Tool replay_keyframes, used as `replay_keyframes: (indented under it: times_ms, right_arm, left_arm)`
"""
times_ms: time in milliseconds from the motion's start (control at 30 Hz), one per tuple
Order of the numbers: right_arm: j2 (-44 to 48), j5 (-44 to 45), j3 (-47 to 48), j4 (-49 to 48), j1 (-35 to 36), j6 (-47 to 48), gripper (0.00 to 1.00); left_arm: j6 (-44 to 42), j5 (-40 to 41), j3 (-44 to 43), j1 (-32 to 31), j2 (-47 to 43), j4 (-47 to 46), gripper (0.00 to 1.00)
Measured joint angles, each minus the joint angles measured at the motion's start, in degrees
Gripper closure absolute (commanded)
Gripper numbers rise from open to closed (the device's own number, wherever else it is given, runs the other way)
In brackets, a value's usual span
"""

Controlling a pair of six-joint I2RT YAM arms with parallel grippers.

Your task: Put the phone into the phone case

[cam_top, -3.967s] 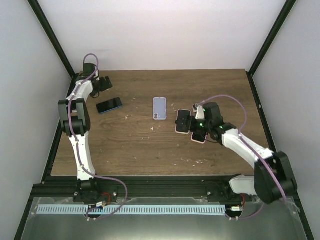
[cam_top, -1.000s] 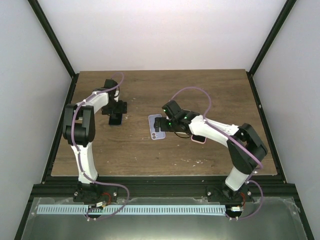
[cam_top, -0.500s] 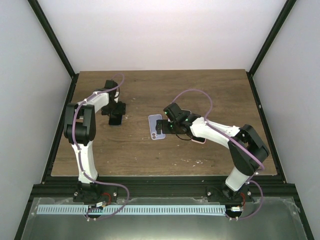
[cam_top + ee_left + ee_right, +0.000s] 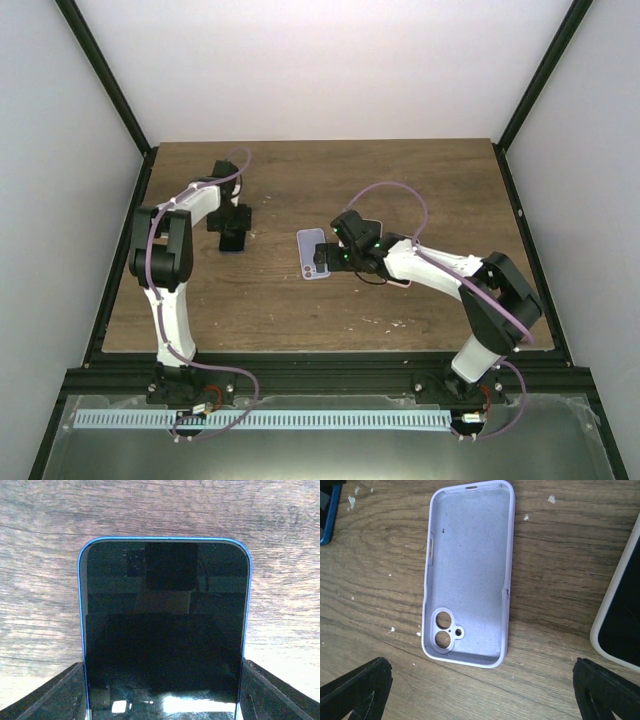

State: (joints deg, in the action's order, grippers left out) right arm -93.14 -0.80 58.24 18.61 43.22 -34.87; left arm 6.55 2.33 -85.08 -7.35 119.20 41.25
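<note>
The blue phone [image 4: 165, 630] lies screen up on the wooden table; in the top view only its near end [image 4: 232, 245] shows under my left gripper [image 4: 233, 228]. In the left wrist view my left gripper [image 4: 162, 702] has a finger against each long edge of the phone. The lavender phone case [image 4: 467, 575] lies open side up, its camera hole towards my right gripper [image 4: 480, 700], which is open and empty just short of the case. In the top view the case [image 4: 312, 255] lies left of my right gripper [image 4: 338, 255].
A second phone in a pale pink case [image 4: 622, 615] lies right of the lavender case, partly under my right arm in the top view [image 4: 399, 280]. A corner of the blue phone [image 4: 326, 510] shows in the right wrist view. White crumbs dot the table [image 4: 420, 180].
Four seconds ago my left gripper stood away from the phone and the case lay farther back. Over the last second my right gripper drew slightly right off the case; my left closed on the phone.
</note>
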Motion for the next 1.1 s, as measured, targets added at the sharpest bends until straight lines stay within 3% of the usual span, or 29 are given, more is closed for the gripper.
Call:
replay_keyframes:
  times_ms: [100,233,333,667,933,1100]
  right_arm:
    - [-0.17,-0.33,-0.02,-1.07,-0.20,1.64,0.03]
    - [-3.04,-2.05,1.53,-2.86,-1.33,3.34,0.27]
    - [-6.29,-2.71,2.95,-4.07,-2.51,4.55,0.39]
    - [-17.14,0.07,10.86,-3.48,-3.78,6.93,0.59]
    - [-20.04,1.51,13.42,-1.73,-3.78,7.82,0.76]
    - [-20.04,1.46,13.40,-0.85,-3.78,7.34,0.78]
  left_arm:
    - [0.96,-0.24,0.02,-0.35,-0.24,0.63,0.37]
    - [2.27,-1.57,1.40,-0.70,-1.51,1.46,0.38]
    - [3.50,-2.91,2.78,-0.94,-3.15,2.82,0.38]
    - [5.99,-9.29,5.55,-1.44,-10.82,5.38,0.40]
    - [6.64,-13.03,8.74,-1.55,-15.04,5.70,0.40]
    - [6.67,-14.56,11.50,-1.60,-17.25,5.81,0.41]
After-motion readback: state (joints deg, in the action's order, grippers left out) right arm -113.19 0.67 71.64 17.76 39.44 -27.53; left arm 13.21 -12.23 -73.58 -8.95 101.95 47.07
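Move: The empty right hand is going for the lavender case, whose middle is about 6 cm ahead, 5 cm left and 7 cm below. The white-cased phone lies some 15 cm right of the case and 3 cm farther out, the pink-cased phone about 22 cm right of the case and 3 cm nearer. From the left hand, already gripping the bare phone, the case is roughly 8 cm back, 23 cm right and 1 cm lower. Left lifts the held phone 5.5 cm, back and right towards the case; right reaches forward-down, closing around its right rim. ##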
